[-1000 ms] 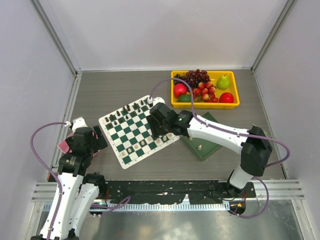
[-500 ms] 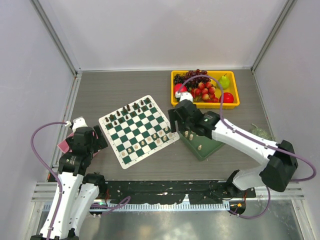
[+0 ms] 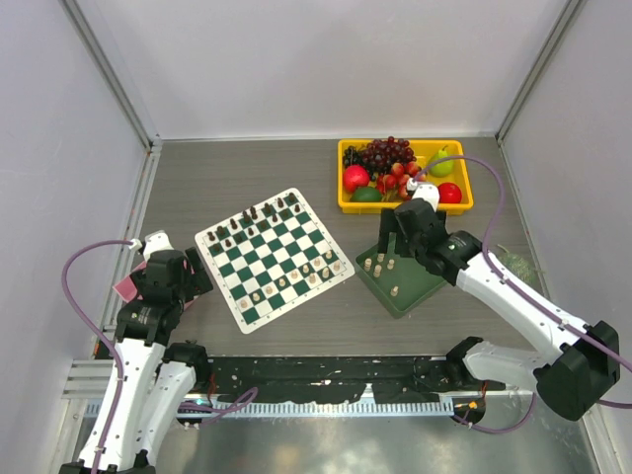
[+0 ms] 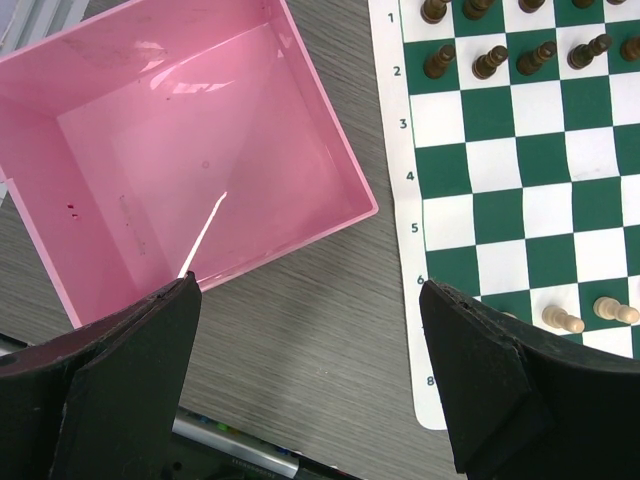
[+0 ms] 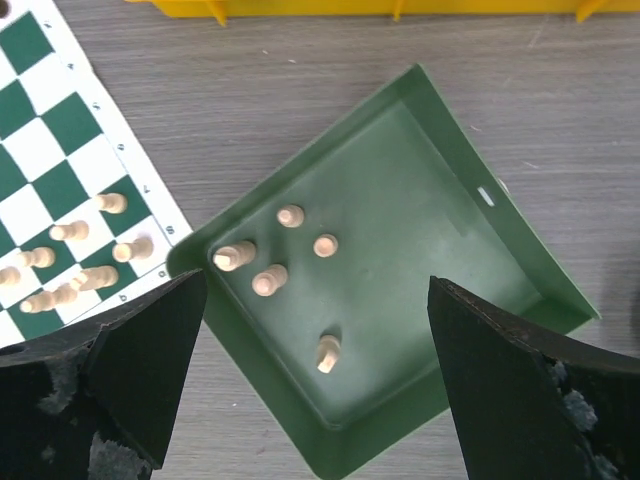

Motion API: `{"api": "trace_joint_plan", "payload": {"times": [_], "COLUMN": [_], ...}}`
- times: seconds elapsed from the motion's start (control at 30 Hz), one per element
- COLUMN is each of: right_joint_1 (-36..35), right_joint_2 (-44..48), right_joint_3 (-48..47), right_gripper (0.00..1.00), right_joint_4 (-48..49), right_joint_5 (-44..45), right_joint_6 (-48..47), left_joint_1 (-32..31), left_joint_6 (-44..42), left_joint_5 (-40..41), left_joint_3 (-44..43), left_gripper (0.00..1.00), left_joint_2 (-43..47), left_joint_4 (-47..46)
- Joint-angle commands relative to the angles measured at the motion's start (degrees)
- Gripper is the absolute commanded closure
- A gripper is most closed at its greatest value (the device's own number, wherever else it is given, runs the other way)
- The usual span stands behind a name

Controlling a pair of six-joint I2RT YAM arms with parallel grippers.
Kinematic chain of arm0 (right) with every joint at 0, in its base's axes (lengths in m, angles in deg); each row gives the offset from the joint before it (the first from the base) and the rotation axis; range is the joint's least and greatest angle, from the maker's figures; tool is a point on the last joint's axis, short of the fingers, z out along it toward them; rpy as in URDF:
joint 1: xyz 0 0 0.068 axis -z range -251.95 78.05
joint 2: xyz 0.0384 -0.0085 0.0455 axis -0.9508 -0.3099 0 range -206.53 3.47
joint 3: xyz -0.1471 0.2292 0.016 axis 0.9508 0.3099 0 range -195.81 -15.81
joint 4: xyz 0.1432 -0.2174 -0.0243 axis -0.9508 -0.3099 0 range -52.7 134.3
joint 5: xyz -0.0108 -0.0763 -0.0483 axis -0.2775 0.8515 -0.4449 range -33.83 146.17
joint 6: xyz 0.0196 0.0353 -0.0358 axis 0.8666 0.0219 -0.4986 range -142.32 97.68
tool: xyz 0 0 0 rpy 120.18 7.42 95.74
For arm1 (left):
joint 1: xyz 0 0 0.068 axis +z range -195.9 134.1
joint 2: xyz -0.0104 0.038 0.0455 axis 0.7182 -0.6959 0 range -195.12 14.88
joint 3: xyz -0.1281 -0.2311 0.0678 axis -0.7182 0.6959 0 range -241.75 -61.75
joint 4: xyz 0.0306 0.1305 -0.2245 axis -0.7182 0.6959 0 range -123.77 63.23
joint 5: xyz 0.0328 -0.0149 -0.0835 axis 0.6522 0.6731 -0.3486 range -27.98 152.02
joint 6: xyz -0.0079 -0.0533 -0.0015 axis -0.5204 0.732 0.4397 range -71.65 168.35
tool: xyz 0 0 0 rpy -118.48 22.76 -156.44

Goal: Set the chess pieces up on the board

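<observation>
The board (image 3: 272, 259) lies angled at centre-left, with dark pieces (image 3: 252, 219) along its far side and several cream chess pieces (image 3: 286, 281) along its near side. More cream pieces (image 5: 270, 280) stand or lie in the dark green tray (image 5: 450, 250) beside the board's right corner. My right gripper (image 5: 316, 282) hangs open above that tray (image 3: 420, 286), holding nothing. My left gripper (image 4: 308, 285) is open over bare table between the pink box (image 4: 150, 150) and the board's edge (image 4: 395, 200). Two cream pieces (image 4: 563, 320) show near its right finger.
A yellow bin (image 3: 405, 207) of fruit stands just behind the green tray. The pink box (image 3: 128, 286) sits under the left arm at the table's left edge. A small green netted object (image 3: 513, 262) lies at the right. Walls close in three sides.
My right arm has swung right, from over the board's right side to above the green tray, and its jaws have opened wide. The left arm has not moved.
</observation>
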Motion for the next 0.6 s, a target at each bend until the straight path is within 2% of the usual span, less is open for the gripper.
{"api": "trace_joint_plan", "payload": {"times": [0.0, 0.07, 0.27, 0.37, 0.57], "right_joint_1": [3.0, 4.24, 7.32, 8.46, 9.08], "right_joint_2": [2.26, 2.78, 3.4, 1.57, -2.39], "right_joint_3": [2.2, 3.78, 7.39, 7.57, 7.13], "right_gripper": [0.02, 0.04, 0.18, 0.26, 0.35], "right_joint_4": [0.44, 0.88, 3.95, 4.66, 6.33], "right_joint_5": [0.47, -0.76, -5.24, -7.36, -10.43], "right_joint_6": [1.93, 2.46, 2.81, 1.76, 0.26], "left_joint_1": [0.45, 0.46, 0.46, 0.37, 0.46], "left_joint_6": [0.17, 0.09, 0.0, 0.0, 0.09], "left_joint_5": [0.1, 0.02, -0.07, 0.01, 0.19], "left_joint_3": [-1.03, -1.11, -1.11, -1.11, -1.11], "left_gripper": [0.01, 0.01, 0.01, 0.01, 0.01], "left_joint_2": [0.41, 0.24, -0.2, -0.2, -0.38], "left_joint_4": [-1.52, -1.61, -1.61, -1.52, -1.52]}}
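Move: The right hand hangs open and empty over the green tray. The light chess piece it seems to be coming for stands some 12 cm below it, about 2 cm ahead and 1 cm to its right. Another light piece stands about 1 cm farther out and 2 cm left of that one, a third about 2 cm back and 3 cm left of it, and a lone one about 6 cm back from it. From the left hand that first piece lies about 45 cm to the right, 10 cm ahead and 9 cm lower. The right hand sinks about 5 cm into the space above the tray, towards the light pieces, while carrying on to the right for some 3.5 cm, drawing back about a centimetre and then just starting to ease left and forward again. On the way down the wrist tips its fingers roughly 5 to 10 degrees further downward and they close from wide open to about two-thirds, staying empty and still above the pieces. ##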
